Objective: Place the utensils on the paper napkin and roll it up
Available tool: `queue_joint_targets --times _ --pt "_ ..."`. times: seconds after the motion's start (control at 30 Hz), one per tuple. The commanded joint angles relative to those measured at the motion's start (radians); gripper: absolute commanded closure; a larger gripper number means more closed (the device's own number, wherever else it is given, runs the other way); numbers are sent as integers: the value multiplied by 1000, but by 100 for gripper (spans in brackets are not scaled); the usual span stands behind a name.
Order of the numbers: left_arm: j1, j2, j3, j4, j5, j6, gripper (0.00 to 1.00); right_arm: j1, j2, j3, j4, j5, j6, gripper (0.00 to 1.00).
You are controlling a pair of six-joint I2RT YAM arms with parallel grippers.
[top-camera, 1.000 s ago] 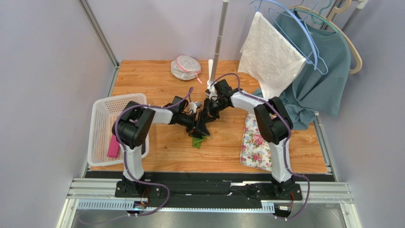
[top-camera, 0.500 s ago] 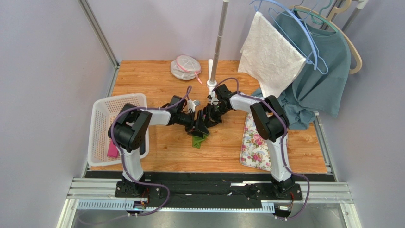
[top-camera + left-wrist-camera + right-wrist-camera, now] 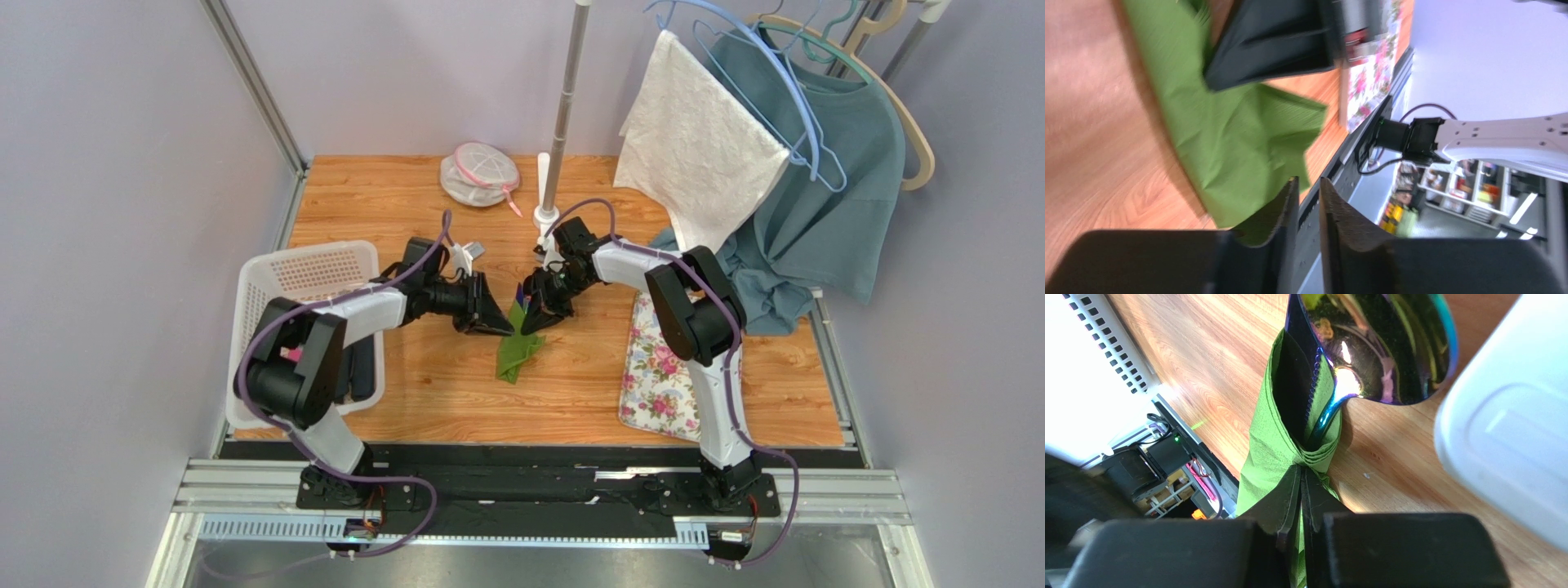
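The green paper napkin (image 3: 515,353) lies crumpled and wrapped round the utensils at the table's middle. In the right wrist view the napkin (image 3: 1272,453) forms a sleeve round a glossy iridescent spoon (image 3: 1389,349) and a dark flat blade (image 3: 1296,373). My right gripper (image 3: 1301,471) is shut on the napkin's bunched lower part; it also shows in the top view (image 3: 534,316). My left gripper (image 3: 501,325) sits just left of the bundle. In its wrist view the left gripper (image 3: 1308,184) shows a narrow empty gap and the napkin (image 3: 1229,141) lies beyond it.
A white basket (image 3: 264,319) holding a pink item (image 3: 294,355) stands at the left. A floral mat (image 3: 662,368) lies at the right. A pole stand (image 3: 548,184) with its white base (image 3: 1505,416) is close behind the bundle. A white cloth (image 3: 699,135) and a teal garment (image 3: 822,208) hang at the back right.
My left arm has drawn back to the left, off the napkin bundle. My right gripper has stayed on the napkin, which now shows more in the top view.
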Motion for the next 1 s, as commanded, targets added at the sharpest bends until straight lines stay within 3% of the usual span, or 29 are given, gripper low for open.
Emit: queue_joint_targets --times 0.0,0.27,0.57,0.7,0.97 --pt "-38 88 28 -106 42 14 77 9 43 -13 -52 175 -64 95" --pt "-60 216 74 -214 24 108 80 16 58 22 -82 207 -71 95" --pt "-46 317 89 -328 -85 178 91 16 64 72 -99 242 -81 95" --pt "-34 348 54 -224 -41 129 100 25 62 114 -96 251 -90 95" --pt "-23 352 -34 28 8 -4 100 62 64 184 -98 264 -113 92"
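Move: The napkin roll's near half lies about 3 cm back of the left hand, 1 cm to its right and 9 cm below; from the right hand it is about 5 cm back and 2 cm left, about level. The right fingertips are already on the roll at the pocket's rim. The purple spoon's bowl sticks out about 9 cm ahead of the left hand, 2 cm right and 8 cm below, with the stand foot's near end about 4 cm right of the bowl. Onto the napkin roll's near half the left hand sinks about 8 cm and draws back some 4 cm, rolling roughly 20 degrees, its partly open fingers closing fully, their tips ending against the green cloth. The right hand keeps its shut tips on the rim, almost in place, only tilting slightly. ##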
